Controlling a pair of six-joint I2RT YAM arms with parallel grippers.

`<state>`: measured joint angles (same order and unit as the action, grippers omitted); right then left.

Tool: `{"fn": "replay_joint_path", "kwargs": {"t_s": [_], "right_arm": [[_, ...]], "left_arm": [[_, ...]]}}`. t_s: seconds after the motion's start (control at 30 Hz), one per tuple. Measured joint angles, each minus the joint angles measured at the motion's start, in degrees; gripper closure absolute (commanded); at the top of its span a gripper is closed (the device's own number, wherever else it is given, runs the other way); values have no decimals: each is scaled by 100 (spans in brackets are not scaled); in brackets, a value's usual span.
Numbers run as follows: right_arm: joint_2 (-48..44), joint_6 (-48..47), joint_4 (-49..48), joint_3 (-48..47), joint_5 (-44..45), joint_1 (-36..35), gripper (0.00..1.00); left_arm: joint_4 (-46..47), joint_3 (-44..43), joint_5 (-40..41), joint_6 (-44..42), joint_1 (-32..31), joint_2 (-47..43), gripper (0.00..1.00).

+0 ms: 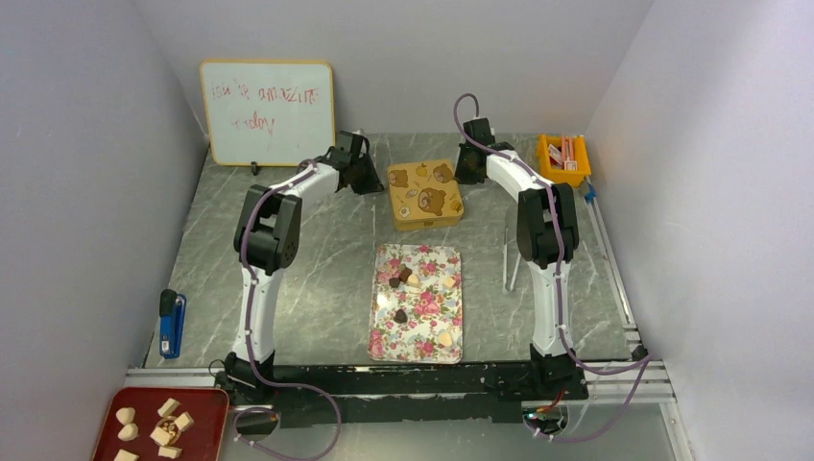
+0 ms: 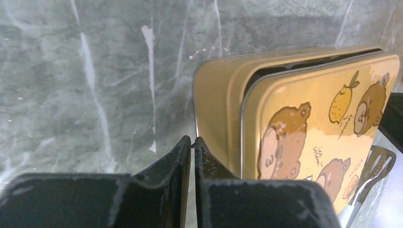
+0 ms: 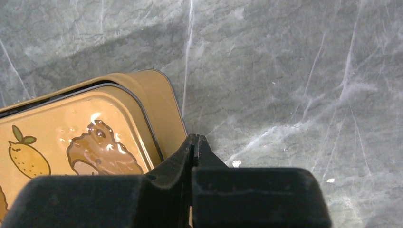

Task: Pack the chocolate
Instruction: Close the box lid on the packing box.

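Several small chocolates, dark brown (image 1: 400,315) and cream (image 1: 447,281), lie on a floral tray (image 1: 384,331) at the table's middle. Behind it stands a yellow tin (image 1: 425,194) printed with bears; its lid (image 2: 323,118) lies on top with a dark gap along the far edge. My left gripper (image 2: 192,141) is shut, tips together, right beside the tin's left corner (image 2: 214,104). Just off the tin's right corner (image 3: 157,95), my right gripper (image 3: 196,137) is shut with nothing in it. In the top view the left gripper (image 1: 374,182) and right gripper (image 1: 466,177) flank the tin.
A whiteboard (image 1: 268,112) leans at the back left. An orange bin (image 1: 563,157) sits at the back right. A blue tool (image 1: 172,324) lies at the left edge. A red tray (image 1: 197,408) with pale beige chunks is at the near left corner.
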<state>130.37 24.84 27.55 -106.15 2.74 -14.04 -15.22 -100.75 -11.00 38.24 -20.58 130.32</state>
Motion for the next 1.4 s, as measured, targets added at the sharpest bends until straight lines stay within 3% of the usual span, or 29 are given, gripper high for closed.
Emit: {"fn": "replay_joint_path", "kwargs": {"t_s": [0.7, 0.77, 0.87, 0.93, 1.4], "right_arm": [[57, -26, 55, 0, -11, 90, 100], [59, -26, 57, 0, -22, 94, 100], [59, -26, 57, 0, -26, 94, 100], [59, -28, 57, 0, -28, 94, 100], [57, -87, 68, 0, -33, 109, 100]], "left_arm": [[-284, -31, 466, -417, 146, -754, 86], [-289, -61, 481, -468, 138, -796, 79], [-297, -63, 420, -560, 116, -859, 48], [-256, -48, 302, -603, 103, -881, 37], [332, 146, -811, -334, 105, -946, 29]]}}
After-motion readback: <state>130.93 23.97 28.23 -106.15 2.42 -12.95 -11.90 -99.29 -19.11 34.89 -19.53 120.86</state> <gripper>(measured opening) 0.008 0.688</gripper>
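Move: The packing box, lid already down over it, stands between the grippers. From the left hand its middle is about 8 cm to the right and 2 cm back, roughly 1 cm lower. From the right hand it is about 7 cm left and 4 cm back, also roughly 1 cm lower. The floral tray lies some 28 cm back and 6 cm right of the left hand, the tongs about 18 cm back and 9 cm right of the right hand. Ease the left gripper about 3 cm left, farther from the packing box's left side, lifting it as it goes. Once it is above the lid, open the nearly shut fingers wide and swing back right some 4 cm towards the box, ending about 10 cm up with the fingertips tilted up about 10 degrees. Keep the right gripper shut and low beside the box's right side, letting it drift only a centimetre right and slightly down. ##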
